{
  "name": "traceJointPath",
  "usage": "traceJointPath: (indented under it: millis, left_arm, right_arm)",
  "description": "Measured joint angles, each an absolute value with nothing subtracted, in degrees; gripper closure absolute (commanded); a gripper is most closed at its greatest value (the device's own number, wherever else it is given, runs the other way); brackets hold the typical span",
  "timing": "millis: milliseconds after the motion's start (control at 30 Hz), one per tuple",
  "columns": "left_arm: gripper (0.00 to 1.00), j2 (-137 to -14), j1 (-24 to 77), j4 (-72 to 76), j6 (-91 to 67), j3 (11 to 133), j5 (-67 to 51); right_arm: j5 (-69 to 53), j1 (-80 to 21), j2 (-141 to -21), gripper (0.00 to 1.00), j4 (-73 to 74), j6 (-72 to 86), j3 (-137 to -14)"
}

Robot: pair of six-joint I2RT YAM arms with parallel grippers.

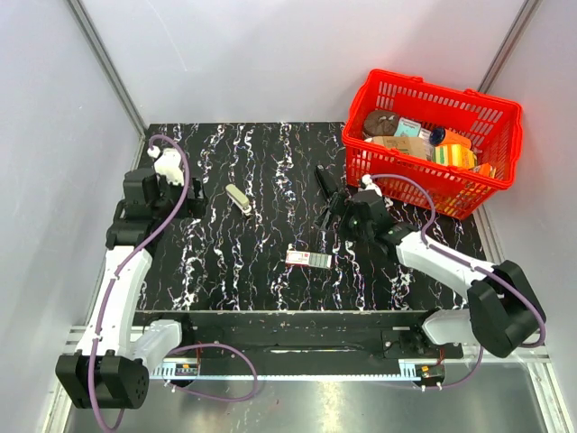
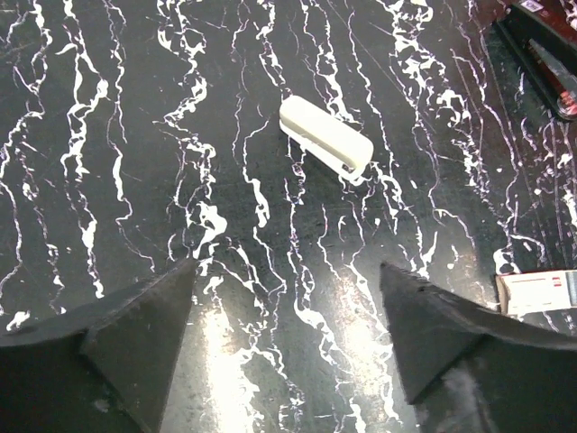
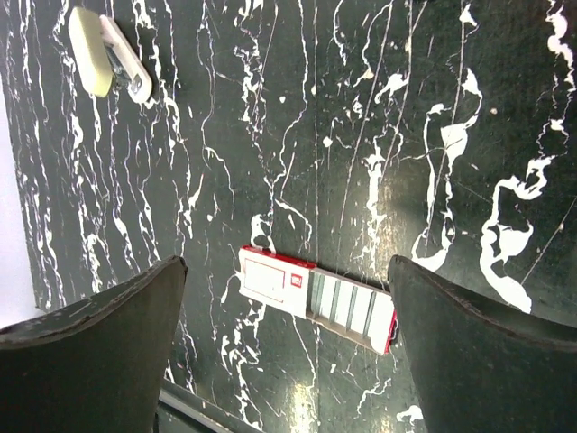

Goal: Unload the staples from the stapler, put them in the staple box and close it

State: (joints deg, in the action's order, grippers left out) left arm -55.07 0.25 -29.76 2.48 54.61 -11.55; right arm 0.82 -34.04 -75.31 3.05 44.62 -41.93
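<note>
The black stapler [image 1: 324,183] lies on the dark marbled table left of the red basket, and its end shows at the top right of the left wrist view [image 2: 539,47]. I cannot make out the staples in any view. My right gripper [image 1: 337,215] hovers open and empty just in front of the stapler; in the right wrist view [image 3: 288,262] its fingers frame the red-and-white box [image 3: 315,299], and the stapler is out of that view. My left gripper [image 1: 194,193] is open and empty at the table's left, its fingers [image 2: 144,316] above bare table.
A short beige oblong piece [image 1: 238,199] lies between the arms, also in the left wrist view [image 2: 325,137] and the right wrist view [image 3: 104,52]. The red-and-white box [image 1: 309,260] lies mid-table. A red basket [image 1: 491,113] with several items stands at the back right.
</note>
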Motion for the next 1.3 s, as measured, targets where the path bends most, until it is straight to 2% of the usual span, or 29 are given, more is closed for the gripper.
traceJointPath:
  millis: [267,533,867,1200,1300]
  left_arm:
    - [0.01,-58.81,0.89,-27.55,4.34,54.63,-14.68]
    - [0.01,-75.5,4.93,-24.93,0.84,57.69,-9.06]
    - [0.01,-96.53,9.1,-21.28,-3.53,71.92,-4.62]
    - [0.01,-105.6,13.45,-21.08,-8.58,75.42,-3.88]
    - [0.06,-107.9,13.96,-21.12,-9.21,75.42,-3.9]
  right_arm:
    - [-3.86,-31.11,-78.43,0.01,1.58,43.51,-42.44]
    - [9.19,-41.69,-82.37,0.01,11.16,39.16,-49.1]
    - [22.11,-50.54,-84.07,0.0,14.83,37.41,-49.58]
    - [27.05,-54.68,-84.51,0.01,14.17,34.13,-50.5]
    - [27.55,-54.81,-84.4,0.01,13.5,33.61,-50.5]
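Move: The pale stapler lies about 12 cm ahead of the left hand, 8 cm to its right and some 20 cm below. From the right hand the staple box is about 3 cm back, 5 cm to the left and 9 cm below; the black stapler lies some 17 cm ahead of this hand and 1 cm left, and the pale stapler about 12 cm ahead and 21 cm left, both roughly 8 cm lower. The left hand opens its fingers fully and swoops down about 17 cm and forward 13 cm, with some 9 cm to the right, tipping its fingers about 25 degrees further down until they hang open just over the pale stapler, the last stretch being down and to the right. Meanwhile the open right hand, after a slight forward start, draws back and left towards the staple box, sinking and then rising a little again, and rolls its left side down. ##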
